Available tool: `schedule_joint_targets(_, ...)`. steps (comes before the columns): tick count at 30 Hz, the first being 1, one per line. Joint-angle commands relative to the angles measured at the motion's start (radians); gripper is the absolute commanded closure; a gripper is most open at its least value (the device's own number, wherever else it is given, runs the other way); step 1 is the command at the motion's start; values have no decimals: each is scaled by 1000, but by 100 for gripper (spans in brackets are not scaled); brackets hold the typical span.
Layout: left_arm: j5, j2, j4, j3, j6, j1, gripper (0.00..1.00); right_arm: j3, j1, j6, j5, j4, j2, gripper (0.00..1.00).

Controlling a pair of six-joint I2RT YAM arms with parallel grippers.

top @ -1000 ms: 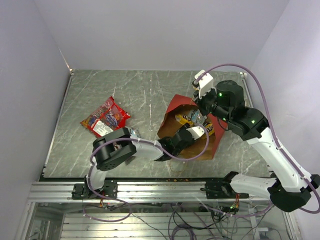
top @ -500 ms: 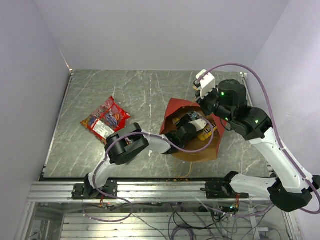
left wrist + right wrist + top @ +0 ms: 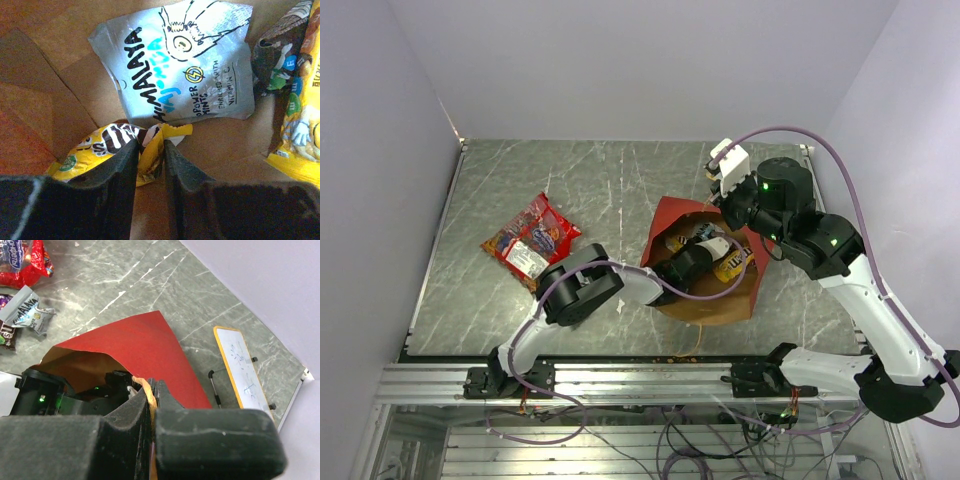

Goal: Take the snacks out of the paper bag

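The brown paper bag (image 3: 708, 290) lies on the table with its mouth open and a red side panel (image 3: 145, 350) up. My left gripper (image 3: 151, 147) is deep inside it, jaws closed on a folded corner of a yellow snack packet (image 3: 100, 145). A silver-blue packet (image 3: 185, 70), a brown packet (image 3: 277, 55) and another yellow one (image 3: 300, 135) lie on the bag's floor. My right gripper (image 3: 152, 387) is shut on the bag's loop handle (image 3: 146, 386) at the rim, seen from above as the right gripper (image 3: 735, 217). A red chip bag (image 3: 530, 238) lies on the table to the left.
A silver packet (image 3: 27, 310) and a dark wrapper (image 3: 6, 335) lie on the table beside the chip bag. A white board with a tan rim (image 3: 240, 365) and a wire stand lies beyond the bag. The left arm (image 3: 620, 288) crosses the table into the bag's mouth.
My left arm has pushed further into the bag, and the bag's mouth has rounded out. The right gripper has stayed in place while keeping hold of the handle.
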Motion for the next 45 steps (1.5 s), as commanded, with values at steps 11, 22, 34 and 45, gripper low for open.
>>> schedule_joint_targets(11, 214, -235, -256, -25, -277, -38, 93, -28, 0, 30, 52, 81, -18, 100)
schedule_joint_targets(22, 408, -602, -406, -200, -314, -166, 93, -171, 1, 51, 80, 185, -93, 100)
schedule_joint_targets(34, 377, -1204, -991, -271, -639, -181, 93, -267, 1, 38, 75, 325, -89, 100)
schedule_joint_targets(45, -54, -1205, -1608, -129, -1081, 40, 93, -275, 1, 37, 68, 329, -98, 100)
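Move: The yellow M&M's packet lies in the bag between my left fingertips, its middle some 2 cm left of them, 1 cm ahead and barely below. The grey mint packet is about 4 cm ahead and 3 cm right, the other yellow packet roughly 8 cm right and 2 cm back. Outside, the loose small snacks lie about 27 cm left and 11 cm back. From my right hand, the packet is some 6 cm ahead, 3 cm left and 32 cm down. My left fingers close the rest of the way on the end of the yellow packet, then I draw it back some 20 cm and up out of the bag, and swing left high over the table towards the loose snacks, easing forward again as the fingers tip down about 30 degrees. My right hand keeps its pinch on the handle, sinking about 3 cm. ##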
